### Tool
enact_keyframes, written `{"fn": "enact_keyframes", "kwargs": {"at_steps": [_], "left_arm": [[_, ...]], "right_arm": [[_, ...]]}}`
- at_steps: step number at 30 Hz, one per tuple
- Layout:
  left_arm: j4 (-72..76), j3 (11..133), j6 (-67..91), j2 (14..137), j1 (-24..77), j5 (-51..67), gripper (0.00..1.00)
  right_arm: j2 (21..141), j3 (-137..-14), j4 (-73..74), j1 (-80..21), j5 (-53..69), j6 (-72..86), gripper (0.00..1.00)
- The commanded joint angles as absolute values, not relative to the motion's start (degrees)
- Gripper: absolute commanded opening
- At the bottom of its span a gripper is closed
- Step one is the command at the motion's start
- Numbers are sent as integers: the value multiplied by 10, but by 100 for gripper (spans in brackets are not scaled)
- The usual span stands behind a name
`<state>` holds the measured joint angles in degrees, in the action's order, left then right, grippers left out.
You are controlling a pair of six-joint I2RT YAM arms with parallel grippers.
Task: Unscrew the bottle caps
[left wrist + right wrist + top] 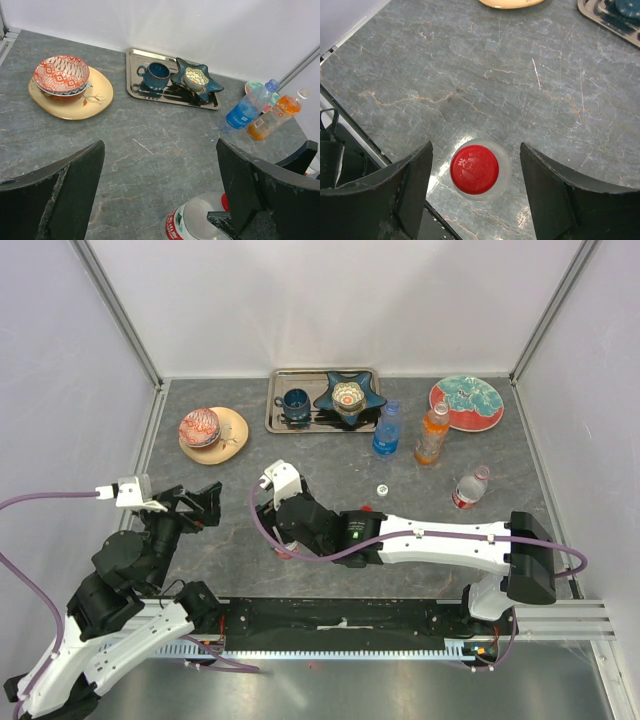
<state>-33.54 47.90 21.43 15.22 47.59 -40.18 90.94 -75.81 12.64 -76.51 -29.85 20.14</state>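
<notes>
A clear bottle (196, 221) with a red-and-white label stands upright near the table's front edge. Its red cap (474, 169) is on. My right gripper (475, 147) is tilted above it, open, one jaw on each side of the cap with a gap to both. In the top view the right gripper (283, 540) hides this bottle. My left gripper (160, 145) is open and holds nothing, just left of the bottle. A blue bottle (387, 430) and an orange bottle (432, 435) stand at the back, both capped. Another clear bottle (470, 487) lies on its side at the right.
A small white round cap (382, 489) lies loose on the table. At the back, a metal tray (283, 380) holds a dark blue cup (295, 405) and a star-shaped dish (349, 395). A patterned bowl on a tan plate (235, 430) sits back left, a red-and-teal plate (466, 401) back right.
</notes>
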Motion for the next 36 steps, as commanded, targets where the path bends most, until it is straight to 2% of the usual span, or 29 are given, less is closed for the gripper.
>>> {"fn": "enact_keyframes", "kwargs": {"at_steps": [1,4,11,17,21,25,29,32,34,36], "left_arm": [[-330,475,238,142,475,-396,98],[-330,473,240,144,475,-392,97],[-330,477,239,149,475,-388,96],[-276,501,165,180,475,-380,96],[-208,547,103,258,475,-381,98],[-93,579,62,332,475,-355,99],[-39,632,64,415,475,-323,100],[-60,699,96,471,474,-235,100],[-70,751,125,492,471,-119,100],[-52,771,148,503,466,-16,100]], "right_arm": [[912,-738,105,-766,-308,230,76],[906,-724,97,-766,-308,235,71],[868,-695,81,-766,-333,244,39],[743,-696,97,-767,-387,211,33],[641,-716,147,-768,-425,214,30],[591,-732,199,-767,-440,255,25],[557,-735,221,-767,-438,274,18],[534,-736,232,-768,-436,282,8],[523,-742,244,-767,-439,285,0],[516,-753,260,-767,-447,287,0]]}}
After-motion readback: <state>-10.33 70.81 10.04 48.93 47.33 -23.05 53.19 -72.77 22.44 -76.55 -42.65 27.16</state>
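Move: The right hand, open and slanting down, hangs over the last red-capped bottle; its middle is about 10 cm below and 1 cm right. The loose red cap lies some 20 cm right and 12 ahead, the white cap roughly 25 right and 19 ahead, both on the table about 19 cm down. From the left hand the bottle stands about 13 cm right, 3 ahead and 18 lower. Down about 2.5 cm onto the capped end, the right hand closes its fingers around the neck just at the red cap. It then lifts roughly 20 cm and swings some 17 cm right, rolling about 30 degrees so its left side rises. Shortly after that lift begins, the left hand, still open, rises about 14 cm and goes 13 right and 6 forward, tipping up and turning clockwise. ##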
